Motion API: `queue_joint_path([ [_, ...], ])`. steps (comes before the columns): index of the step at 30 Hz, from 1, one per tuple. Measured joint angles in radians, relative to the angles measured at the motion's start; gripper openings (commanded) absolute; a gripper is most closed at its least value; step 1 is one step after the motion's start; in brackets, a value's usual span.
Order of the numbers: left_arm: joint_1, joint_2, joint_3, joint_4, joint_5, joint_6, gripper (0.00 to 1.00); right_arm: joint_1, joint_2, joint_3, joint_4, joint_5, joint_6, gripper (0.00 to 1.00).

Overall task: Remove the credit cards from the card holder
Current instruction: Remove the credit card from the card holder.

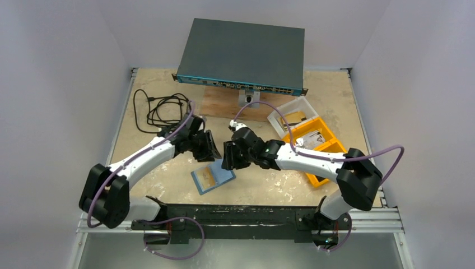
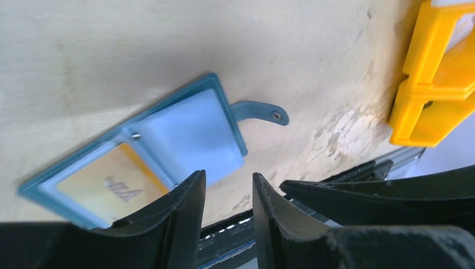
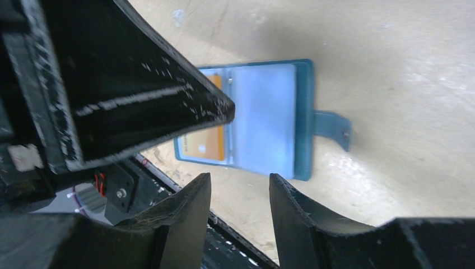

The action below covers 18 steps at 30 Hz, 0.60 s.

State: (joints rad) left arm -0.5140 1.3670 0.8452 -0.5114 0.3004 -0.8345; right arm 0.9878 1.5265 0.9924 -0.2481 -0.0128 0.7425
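The teal-blue card holder (image 1: 213,179) lies open and flat on the table near the front edge. A gold credit card (image 2: 106,185) sits inside its left clear pocket. The right pocket (image 2: 193,131) looks pale, and the snap tab (image 2: 263,112) sticks out sideways. My left gripper (image 2: 228,180) hovers open above the holder's far edge, with nothing between its fingers. My right gripper (image 3: 240,180) is also open and empty, a little short of the card holder (image 3: 269,120). In the top view the left gripper (image 1: 215,155) and the right gripper (image 1: 226,164) stand close together over the holder's far edge.
An orange bin (image 1: 317,147) and a clear plastic tub (image 1: 292,114) stand at the right. The orange bin's corner (image 2: 428,84) is close in the left wrist view. A dark network switch (image 1: 242,54) rests on a wood board (image 1: 221,104) at the back, with a black cable (image 1: 159,109) at left.
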Motion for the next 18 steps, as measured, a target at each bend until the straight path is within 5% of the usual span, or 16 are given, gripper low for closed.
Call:
queue_joint_path([
  [8,0.132,-0.175,-0.159,-0.096,-0.080,-0.009,0.18,0.039,0.141,0.082,0.056,-0.093,-0.022,0.42],
  [18,0.135,-0.217,-0.248,-0.134,-0.093,-0.022,0.07,0.040,0.332,0.126,0.122,-0.187,-0.029,0.41],
])
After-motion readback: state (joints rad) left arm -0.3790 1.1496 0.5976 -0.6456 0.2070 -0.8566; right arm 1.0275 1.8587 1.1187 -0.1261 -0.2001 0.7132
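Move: The gold card in the card holder's left half lies some 5 cm to the left gripper's left, about 4 cm back and 8 cm below; from the right gripper it is about 9 cm left, 3 cm back and 10 cm below. The empty right half of the holder is about 7 cm to the card's right and 3 cm farther out. The snap tab sits roughly 14 cm right of the card and 5 cm farther out. Bring both grippers in over the gold card. Swing the left one about 8 cm left, then back and down as well, turning slightly counter-clockwise while its fingers close nearly shut, and ease to a stop. Carry the right one left first, then sink it steeply, about 6 cm each way, tipping slightly downward with its fingers kept part open. ##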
